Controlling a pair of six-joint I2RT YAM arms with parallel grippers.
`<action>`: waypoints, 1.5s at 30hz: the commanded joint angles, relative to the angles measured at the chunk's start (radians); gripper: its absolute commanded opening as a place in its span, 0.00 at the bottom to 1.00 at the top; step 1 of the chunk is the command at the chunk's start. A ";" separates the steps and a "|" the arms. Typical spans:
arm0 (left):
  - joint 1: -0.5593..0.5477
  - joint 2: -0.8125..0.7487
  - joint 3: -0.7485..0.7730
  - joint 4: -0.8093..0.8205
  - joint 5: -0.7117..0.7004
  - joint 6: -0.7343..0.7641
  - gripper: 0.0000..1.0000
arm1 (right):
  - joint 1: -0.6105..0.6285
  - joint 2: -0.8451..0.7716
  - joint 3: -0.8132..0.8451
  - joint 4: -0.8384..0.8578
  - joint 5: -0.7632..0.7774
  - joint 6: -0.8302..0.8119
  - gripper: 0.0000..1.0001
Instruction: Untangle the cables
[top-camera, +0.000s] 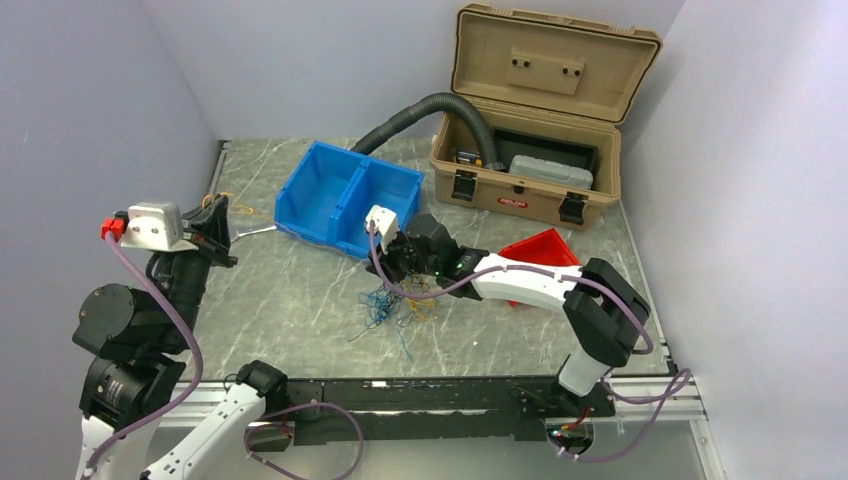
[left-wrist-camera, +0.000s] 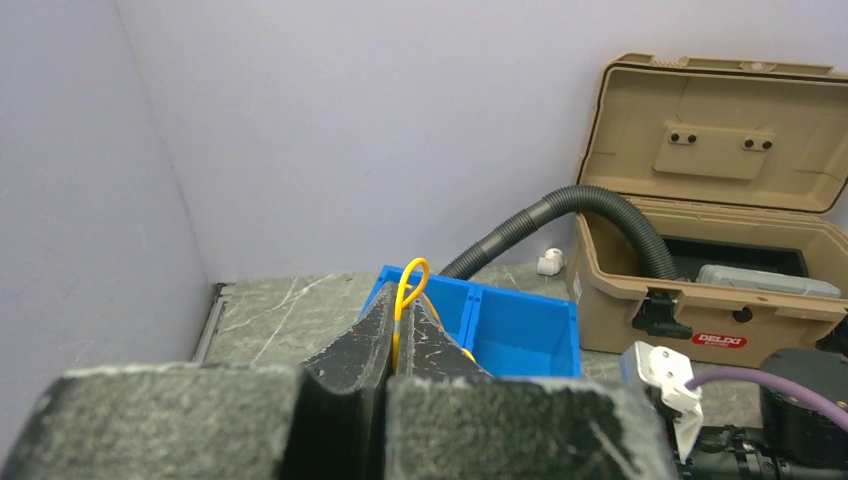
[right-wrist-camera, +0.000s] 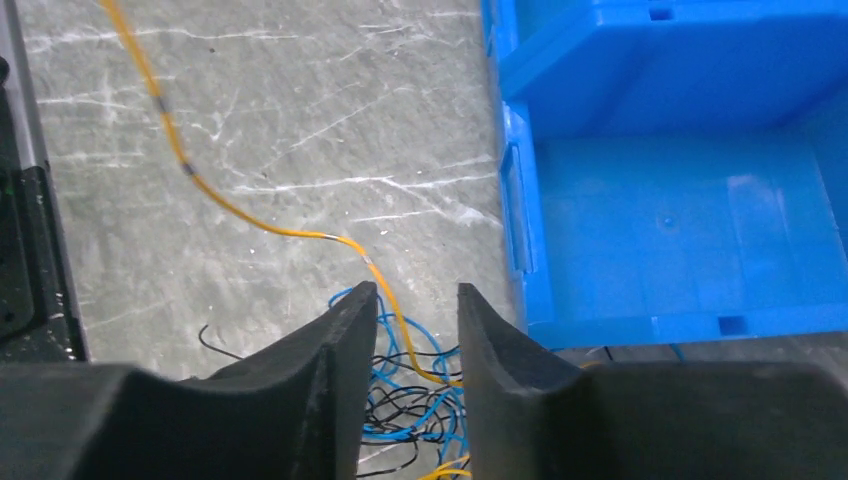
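The cables (top-camera: 395, 305) lie as a tangle of thin blue, black and yellow wires on the marble table, just in front of the blue bin (top-camera: 345, 195). My right gripper (top-camera: 395, 262) hangs right over the tangle. In the right wrist view its jaws (right-wrist-camera: 417, 295) stand apart, with the tangle (right-wrist-camera: 410, 400) below them. One yellow wire (right-wrist-camera: 240, 212) runs up between them and off to the far left. My left gripper (top-camera: 215, 215) is raised at the left wall. It is shut (left-wrist-camera: 400, 310) on a yellow wire (left-wrist-camera: 410, 280), whose loop sticks out above the fingertips.
An open tan toolbox (top-camera: 540, 110) stands at the back right, and a black corrugated hose (top-camera: 420, 115) leads into it. Beside the right arm there is a red bin (top-camera: 540, 250). The blue bin's (right-wrist-camera: 680, 200) front wall is close to the right gripper.
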 joint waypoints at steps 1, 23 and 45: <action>0.004 0.001 0.015 0.015 -0.055 -0.006 0.00 | 0.004 -0.078 -0.029 0.126 0.021 0.004 0.22; 0.004 0.148 -0.418 0.413 0.589 -0.326 0.49 | -0.008 -0.288 0.288 -0.274 -0.073 0.236 0.00; 0.004 0.176 -0.388 0.245 0.364 -0.314 0.86 | -0.086 -0.284 0.238 -0.293 0.014 0.330 0.00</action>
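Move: The yellow strand already runs between the right hand's half-shut fingers, roughly 1 cm below the hand point. The cable pile it rises from lies about 5 cm back, 5 cm to the right and 8 cm down; the blue bin's middle is about 14 cm ahead, 6 cm left and 4 cm below. From the left hand, which holds the yellow cable high up, the right hand's stretch of strand lies some 8 cm ahead, 18 cm right and 32 cm down. Upward, after closing on the yellow strand, the right hand climbs about 20 cm above the pile, then settles slightly and holds. The left swoops down and right towards the right gripper, first forward, then back, opening to let go of the yellow cable on the way; having turned some 45 degrees clockwise, it waits wide open beside the right fingers, finally easing slightly forward and left. ##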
